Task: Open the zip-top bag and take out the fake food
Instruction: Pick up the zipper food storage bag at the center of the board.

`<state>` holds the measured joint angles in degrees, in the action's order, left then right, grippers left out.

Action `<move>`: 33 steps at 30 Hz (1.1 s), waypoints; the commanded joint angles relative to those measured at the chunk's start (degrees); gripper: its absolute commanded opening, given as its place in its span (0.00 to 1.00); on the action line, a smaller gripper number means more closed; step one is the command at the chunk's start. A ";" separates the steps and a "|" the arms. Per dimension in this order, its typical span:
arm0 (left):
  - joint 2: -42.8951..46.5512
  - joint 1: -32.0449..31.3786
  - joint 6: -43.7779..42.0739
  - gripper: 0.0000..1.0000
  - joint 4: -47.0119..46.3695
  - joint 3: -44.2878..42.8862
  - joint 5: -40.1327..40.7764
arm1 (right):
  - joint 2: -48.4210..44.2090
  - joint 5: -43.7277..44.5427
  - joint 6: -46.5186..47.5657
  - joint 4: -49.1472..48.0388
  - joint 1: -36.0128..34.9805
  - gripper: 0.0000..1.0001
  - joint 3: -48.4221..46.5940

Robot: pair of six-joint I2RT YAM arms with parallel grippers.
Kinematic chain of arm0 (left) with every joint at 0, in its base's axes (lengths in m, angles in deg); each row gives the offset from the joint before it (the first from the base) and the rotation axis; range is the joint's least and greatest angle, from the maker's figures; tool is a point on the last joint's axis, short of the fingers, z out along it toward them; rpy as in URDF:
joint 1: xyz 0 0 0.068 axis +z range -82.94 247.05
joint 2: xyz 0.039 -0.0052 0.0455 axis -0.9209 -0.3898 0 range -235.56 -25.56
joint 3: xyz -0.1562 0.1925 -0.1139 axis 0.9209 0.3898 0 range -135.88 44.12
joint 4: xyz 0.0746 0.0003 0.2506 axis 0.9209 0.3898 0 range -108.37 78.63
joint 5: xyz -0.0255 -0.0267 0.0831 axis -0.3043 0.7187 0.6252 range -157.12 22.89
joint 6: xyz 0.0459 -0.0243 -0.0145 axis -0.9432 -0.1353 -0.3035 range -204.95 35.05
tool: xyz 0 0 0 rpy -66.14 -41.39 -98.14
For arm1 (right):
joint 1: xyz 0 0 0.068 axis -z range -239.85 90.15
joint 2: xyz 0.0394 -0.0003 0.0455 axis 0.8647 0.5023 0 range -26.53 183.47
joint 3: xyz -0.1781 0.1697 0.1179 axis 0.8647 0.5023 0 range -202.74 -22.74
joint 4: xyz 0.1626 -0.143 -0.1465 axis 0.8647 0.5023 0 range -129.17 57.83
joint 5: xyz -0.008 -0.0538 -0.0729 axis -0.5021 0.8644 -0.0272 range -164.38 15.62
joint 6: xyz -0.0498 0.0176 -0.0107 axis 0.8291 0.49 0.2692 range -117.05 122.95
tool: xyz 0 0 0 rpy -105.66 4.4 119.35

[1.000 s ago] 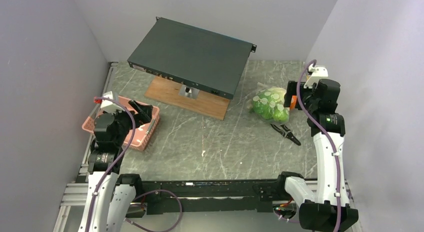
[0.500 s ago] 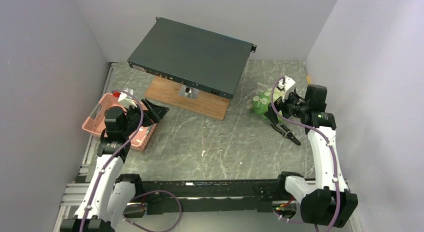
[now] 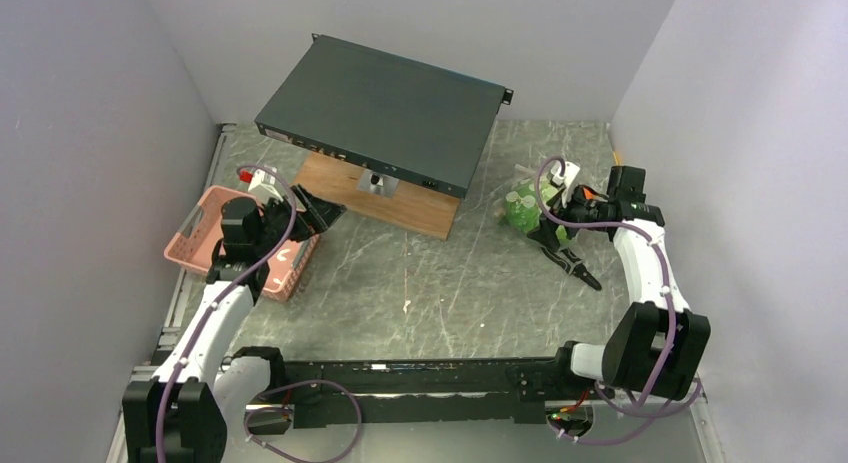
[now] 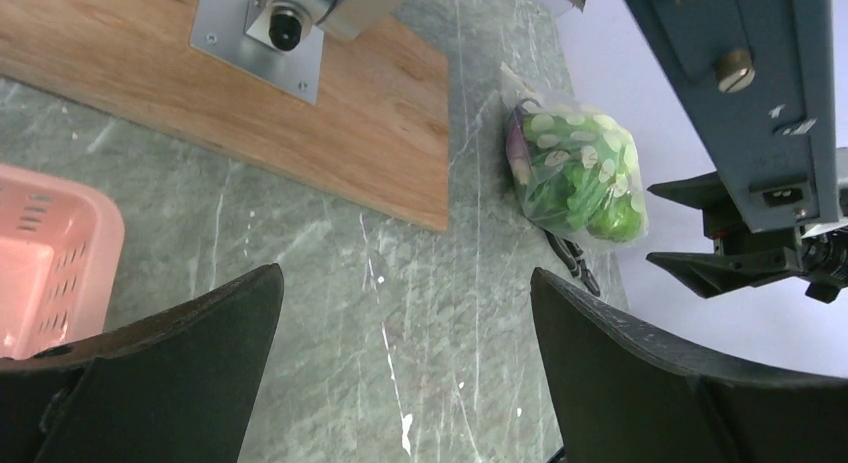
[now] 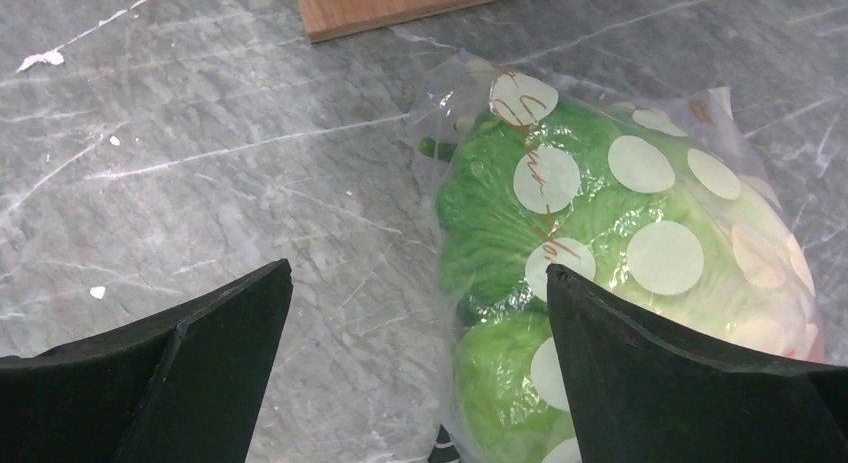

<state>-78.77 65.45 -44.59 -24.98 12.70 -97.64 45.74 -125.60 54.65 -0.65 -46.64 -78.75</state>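
The zip-top bag (image 5: 640, 223) is clear plastic with white dots and lies closed at the table's right back (image 3: 520, 205). The fake food (image 5: 495, 218) fills it, mostly green leafy pieces, with a bit of pink at the right edge. My right gripper (image 5: 418, 273) hangs open just above the bag's left side; one finger is over the bag, the other over bare table. In the top view the right gripper (image 3: 548, 225) covers part of the bag. My left gripper (image 3: 322, 215) is open and empty beside the pink basket, far from the bag (image 4: 575, 173).
A pink mesh basket (image 3: 205, 238) stands at the left. A black rack unit (image 3: 385, 108) rests tilted on a metal stand above a wooden board (image 3: 380, 198) at the back. Black pliers (image 3: 578, 268) lie just in front of the bag. Grey walls close in both sides.
The right arm has swung left and lowered over the bag. The left arm has moved from over the basket forward and right. Both grippers stayed open.
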 commanded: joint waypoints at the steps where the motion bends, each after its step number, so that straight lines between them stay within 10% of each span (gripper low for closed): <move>1: -2.88 -0.24 0.01 0.99 -3.45 -5.10 0.90 | 2.05 -5.76 10.42 2.03 -0.01 1.00 -3.78; 15: -6.60 -3.23 -0.88 0.99 -9.45 -5.68 0.26 | 8.64 0.34 18.00 0.64 -4.15 0.99 -9.15; 33: -5.13 -7.96 -2.95 0.99 -8.13 -4.85 2.48 | 18.26 15.72 0.17 -1.16 -11.90 0.94 -17.85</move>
<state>-85.85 57.93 -46.75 -30.60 7.87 -95.74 63.95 -113.71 60.71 -1.74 -57.28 -94.40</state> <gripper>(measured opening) 0.989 0.950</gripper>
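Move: The zip-top bag lies roughly 6 cm ahead of the right hand and 1 cm to its right, about 9 cm below. From this hand, the black pliers are some 5 cm back and 7 cm to the right, and the wooden board's near right corner is about 17 cm left and 1 cm ahead, both on the table. From the left hand, the bag is about 42 cm to the right, 6 cm ahead and 13 cm lower. Over the zip-top bag comes the right hand, going forward about 7.5 cm and slightly left, slow at first, then quicker, and sinking a little at the end. Its wide-open fingers swing somewhat counter-clockwise and tip about 10 degrees steeper towards the bag; contact can't be seen. The left hand, open and empty, drifts some 4 cm right and rises slightly. ##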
